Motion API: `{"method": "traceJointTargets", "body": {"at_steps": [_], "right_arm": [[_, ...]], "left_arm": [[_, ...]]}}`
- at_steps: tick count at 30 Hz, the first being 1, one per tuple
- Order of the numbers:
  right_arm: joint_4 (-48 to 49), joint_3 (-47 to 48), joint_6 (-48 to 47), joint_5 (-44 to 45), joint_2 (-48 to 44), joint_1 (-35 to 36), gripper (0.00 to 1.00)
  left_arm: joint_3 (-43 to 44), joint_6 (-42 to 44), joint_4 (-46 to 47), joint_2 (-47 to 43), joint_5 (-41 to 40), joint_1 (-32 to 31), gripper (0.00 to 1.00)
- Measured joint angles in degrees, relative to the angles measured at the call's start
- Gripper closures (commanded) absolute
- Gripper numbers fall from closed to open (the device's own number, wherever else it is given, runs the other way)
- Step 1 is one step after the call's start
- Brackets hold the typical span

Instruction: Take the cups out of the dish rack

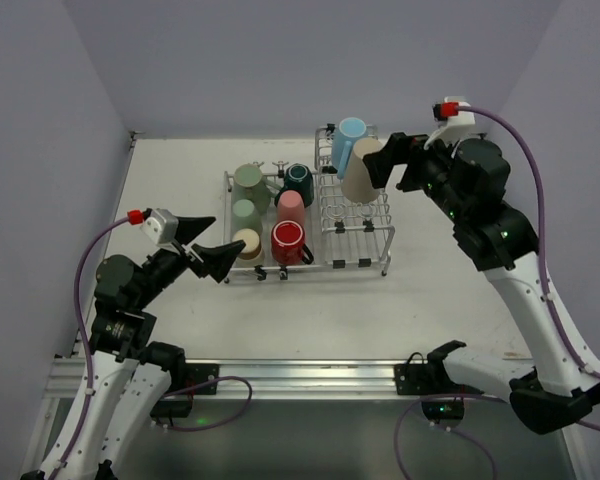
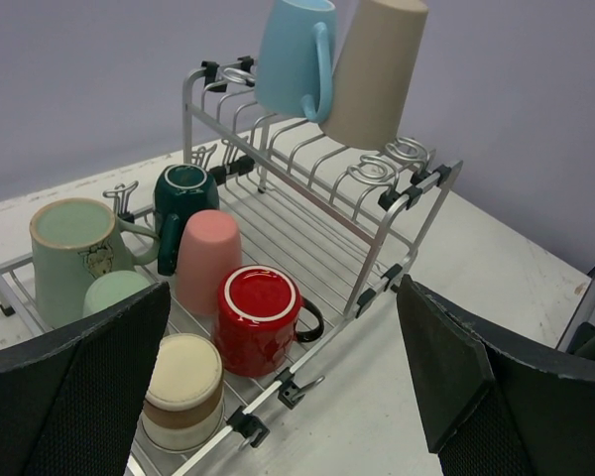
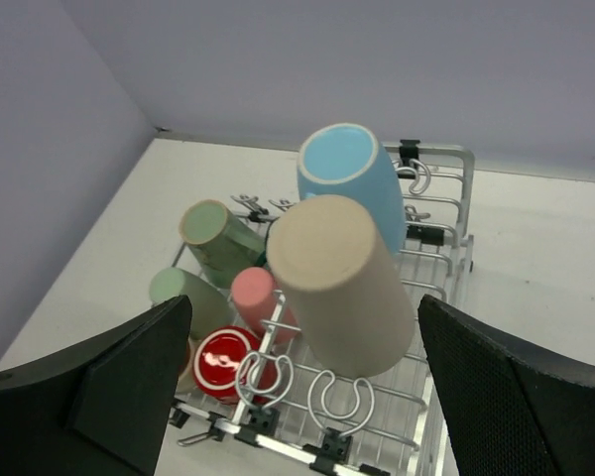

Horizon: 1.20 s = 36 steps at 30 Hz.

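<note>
The silver wire dish rack (image 1: pixel 330 266) stands mid-table. On its low grid are a sage green mug (image 1: pixel 250 185), a dark teal mug (image 1: pixel 299 182), a pink cup (image 1: pixel 291 210), a red mug (image 1: pixel 289 242), a pale green cup (image 1: pixel 245 214) and a tan cup (image 1: pixel 247 244). A light blue mug (image 1: pixel 348 143) and a beige cup (image 1: pixel 363 170) sit upside down on the raised prongs. My left gripper (image 1: pixel 225 238) is open just left of the rack, facing the red mug (image 2: pixel 261 317). My right gripper (image 1: pixel 395 165) is open, its fingers still short of the beige cup (image 3: pixel 342 283) ahead of them.
Purple walls close in the table at the left, back and right. Bare white tabletop (image 1: pixel 310 320) lies between the rack and the arm bases, and more to the right of the rack (image 1: pixel 440 270).
</note>
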Motion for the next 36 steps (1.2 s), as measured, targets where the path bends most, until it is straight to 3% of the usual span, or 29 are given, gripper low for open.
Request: {"method": "traceJointTargets", "body": {"at_steps": [10,17,21,24,26,32,36], "right_arm": [[-3.85,6.38,-5.07,5.25,13.25,2.12,0.01],[-4.15,6.40,-5.68,5.77,16.37,2.32,0.01],[-4.04,6.40,-5.86,7.06,17.00,2.32,0.06],[-3.67,6.38,-6.10,7.96,17.14,2.32,0.12],[-3.54,6.36,-6.23,8.41,17.18,2.32,0.23],[-2.23,6.01,-6.49,8.87,17.25,2.32,0.69],[-1.49,5.25,-6.36,9.51,16.70,2.36,0.75]], "left_arm": [[0.00,-0.42,-0.04,0.22,-0.57,0.00,0.00],[0.00,-0.42,-0.07,0.22,-0.79,0.00,0.00],[0.00,-0.42,-0.07,0.22,-1.05,0.00,0.00],[0.00,-0.44,-0.07,0.26,-1.14,-0.02,0.00],[0.00,-0.44,-0.07,0.46,-1.14,0.00,0.00],[0.00,-0.44,-0.17,0.90,-1.14,-0.02,0.00],[0.00,-0.46,-0.17,1.18,-1.16,0.00,0.00]]}}
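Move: The beige cup on the rack's upper tier is about 8 cm ahead of the right hand, 3 cm to its left and 11 cm below. The blue cup leans some 8 cm farther out and 3 cm left of the beige one. On the lower tier, from the right hand, the dark teal mug sits about 6 cm ahead and 17 cm left, the pink cup 1 cm ahead and 19 cm left. From the left hand, the beige cup is some 17 cm ahead, 32 cm right, roughly level. Forward and down, about 7 cm each way, the open right hand comes onto the beige cup, its wrist tipping down and rolling left side lower, 15 degrees or so in all. Once there it all but stops, and the fingers close by roughly a third until the pads pinch the cup from both sides near its upturned base. ##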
